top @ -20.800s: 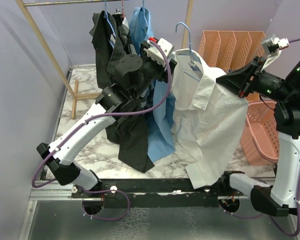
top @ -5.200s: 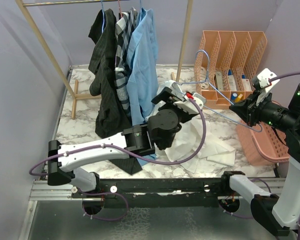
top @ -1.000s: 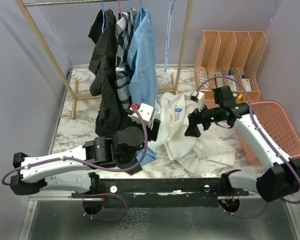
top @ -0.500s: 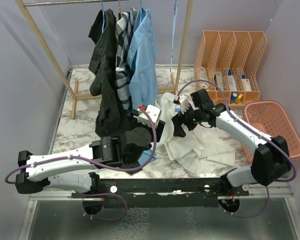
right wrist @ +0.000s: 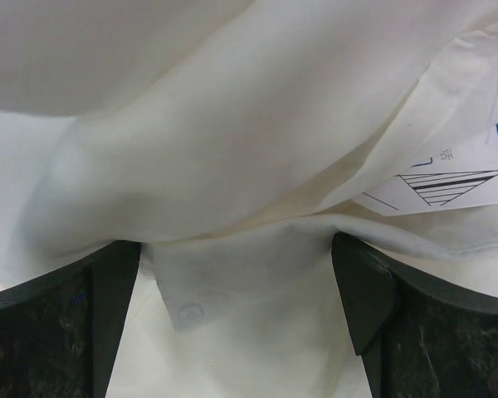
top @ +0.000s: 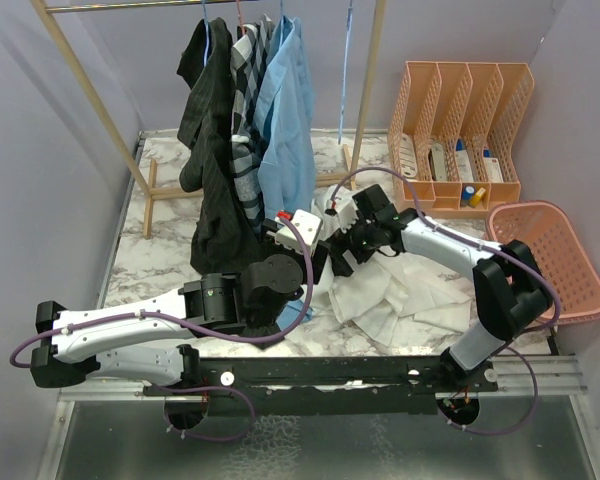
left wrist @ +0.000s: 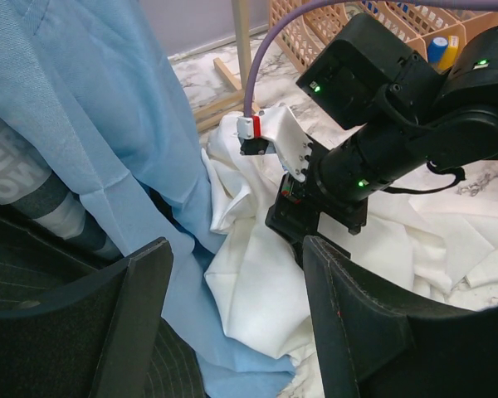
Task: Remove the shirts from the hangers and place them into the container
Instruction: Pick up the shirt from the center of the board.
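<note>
The white shirt (top: 400, 295) lies crumpled on the marble table, off its hanger. My right gripper (top: 338, 262) presses down into its left part, open; in the right wrist view the collar fold (right wrist: 232, 265) lies between the wide-apart fingers (right wrist: 373, 307). My left gripper (top: 316, 258) hovers open just left of it, with white cloth (left wrist: 257, 282) below its fingers (left wrist: 133, 323). The light blue (top: 285, 110), checked (top: 245, 90) and pinstriped black (top: 210, 130) shirts hang on the rack. An empty light blue hanger (top: 344, 70) hangs there too. The salmon-pink basket (top: 560, 255) stands at the right.
The wooden rack's post (top: 368, 90) stands behind the white shirt. A peach file organizer (top: 460, 100) with small items sits at the back right. The right arm (left wrist: 398, 141) crosses close in front of the left wrist camera.
My right arm has swung left across the white shirt and lowered its open gripper onto the cloth beside the left gripper. The left arm drew back and came down, then held still.
</note>
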Action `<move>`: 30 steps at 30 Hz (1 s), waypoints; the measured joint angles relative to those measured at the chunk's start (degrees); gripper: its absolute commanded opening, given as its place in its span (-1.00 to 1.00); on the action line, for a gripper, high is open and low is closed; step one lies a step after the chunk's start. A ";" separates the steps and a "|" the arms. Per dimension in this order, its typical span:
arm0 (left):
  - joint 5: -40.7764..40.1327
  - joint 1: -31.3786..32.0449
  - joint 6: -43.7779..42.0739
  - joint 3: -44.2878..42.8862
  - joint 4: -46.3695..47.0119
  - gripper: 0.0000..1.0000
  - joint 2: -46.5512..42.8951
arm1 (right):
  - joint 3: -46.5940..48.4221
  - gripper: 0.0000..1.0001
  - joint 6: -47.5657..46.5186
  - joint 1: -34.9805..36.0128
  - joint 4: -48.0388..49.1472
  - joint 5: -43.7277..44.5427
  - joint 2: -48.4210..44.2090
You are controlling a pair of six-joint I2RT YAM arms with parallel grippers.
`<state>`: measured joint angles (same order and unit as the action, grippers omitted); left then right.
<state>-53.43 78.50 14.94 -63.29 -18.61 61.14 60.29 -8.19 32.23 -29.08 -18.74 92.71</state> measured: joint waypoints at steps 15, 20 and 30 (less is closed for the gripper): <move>0.02 0.00 0.09 0.00 0.00 0.33 0.00 | -3.19 -0.90 -1.05 -0.07 6.27 4.20 5.40; 0.04 0.00 0.44 0.00 0.00 0.33 0.00 | -0.13 -0.98 -2.03 -0.37 4.55 2.80 7.98; 0.04 0.00 -0.11 0.00 0.48 0.33 0.66 | 5.64 -0.98 -2.10 -9.88 -7.65 -3.61 -1.55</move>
<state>-53.39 78.50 14.83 -63.29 -18.13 61.80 65.93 -10.28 22.35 -36.73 -22.35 91.15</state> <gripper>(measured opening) 0.666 0.067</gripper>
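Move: The right hand is wide open, pointing down and somewhat left, with the fold of the white shirt that it will grip about 4 cm below, 1 cm farther out and 1 cm to the right. The shirt's main heap centres some 8 cm right and 3 cm back of that hand. The light blue shirt's tail lies about 8 cm left and 9 cm back, the rack foot roughly 17 cm ahead and 2 cm right. From the left hand the fold is about 9 cm ahead, 6 cm right and 29 cm below. The right hand sinks about 4.5 cm into the white shirt near its label, drifting slightly right and then forward as the fingers close from wide open to almost shut, pinching a bunch of cloth between the tips. It then lifts slowly at first and quickly towards the end, rising some 8 cm from its lowest point while drawing about 3 cm right and 2 cm forward, away from the blue shirt, with the cloth held. ##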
